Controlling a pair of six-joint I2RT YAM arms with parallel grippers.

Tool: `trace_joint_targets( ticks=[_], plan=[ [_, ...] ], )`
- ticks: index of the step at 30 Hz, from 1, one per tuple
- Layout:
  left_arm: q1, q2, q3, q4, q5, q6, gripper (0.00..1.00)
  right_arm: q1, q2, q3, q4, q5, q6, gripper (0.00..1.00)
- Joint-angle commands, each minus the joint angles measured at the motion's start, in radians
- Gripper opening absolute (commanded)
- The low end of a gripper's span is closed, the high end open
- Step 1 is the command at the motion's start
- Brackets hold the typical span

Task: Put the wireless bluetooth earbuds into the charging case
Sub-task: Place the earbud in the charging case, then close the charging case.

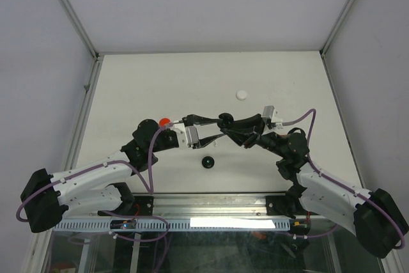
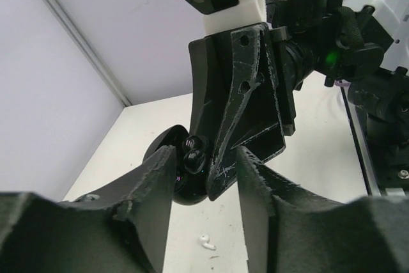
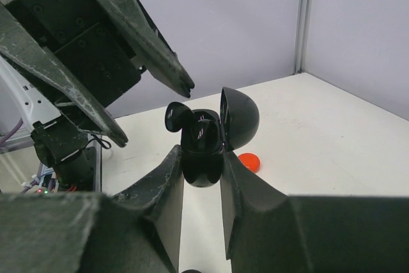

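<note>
My right gripper (image 3: pixel 201 155) is shut on the black charging case (image 3: pixel 203 172) and holds it above the table with its lid (image 3: pixel 241 115) swung open. Two black earbuds sit in the case: one (image 3: pixel 203 132) lies low in its well, the other (image 3: pixel 175 117) stands up higher at the rim. My left gripper (image 2: pixel 204 161) is open, its fingers straddling the case (image 2: pixel 184 191) and one right finger. In the top view the two grippers (image 1: pixel 217 126) (image 1: pixel 233 127) meet tip to tip at mid-table. A white earbud (image 2: pixel 206 242) lies on the table below.
A red disc (image 1: pixel 164 121) lies beside the left wrist, a white disc (image 1: pixel 241 94) farther back, and a black round piece (image 1: pixel 207 162) nearer the bases. Grey walls close in the white table (image 1: pixel 128 87) on three sides.
</note>
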Motion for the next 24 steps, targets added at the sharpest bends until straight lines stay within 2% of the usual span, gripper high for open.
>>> trace_joint_targets(
  ticks=[1,9,17,24],
  plan=[
    [-0.011,-0.067,0.023,-0.011,-0.056,-0.088,0.47,-0.002,-0.032,0.039,-0.001,0.041,-0.056,0.0],
    [-0.013,-0.103,0.043,-0.076,-0.197,-0.299,0.66,-0.001,-0.059,0.036,-0.084,0.115,-0.129,0.0],
    [-0.036,-0.008,0.087,-0.115,-0.384,-0.472,0.84,-0.002,-0.048,0.029,-0.1,0.184,-0.181,0.0],
    [-0.05,0.091,0.141,-0.141,-0.49,-0.484,0.88,-0.002,-0.051,0.025,-0.1,0.197,-0.191,0.0]
  ],
)
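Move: The open black charging case, held in the right fingertips, sits about 3 cm ahead of the empty left hand's point, 2 cm to its right and 2 cm lower. From the right hand it is about 1 cm ahead, 2 cm left and 1 cm up. Roughly 26 cm below the left hand, a black disc lies level and 4 cm left, one white earbud 8 cm ahead and 1 cm left, another 14 cm ahead and 6 cm right. The charging case stays pinched in the right hand, which carries it about 3 cm forward, slightly right and down, swinging clockwise. Beside it the left hand, already free of the earbud, opens wide, backs off up and to the left, then curves forward, down and back right, rolling some 30 degrees about its fingers and swinging them counter-clockwise towards forward. ##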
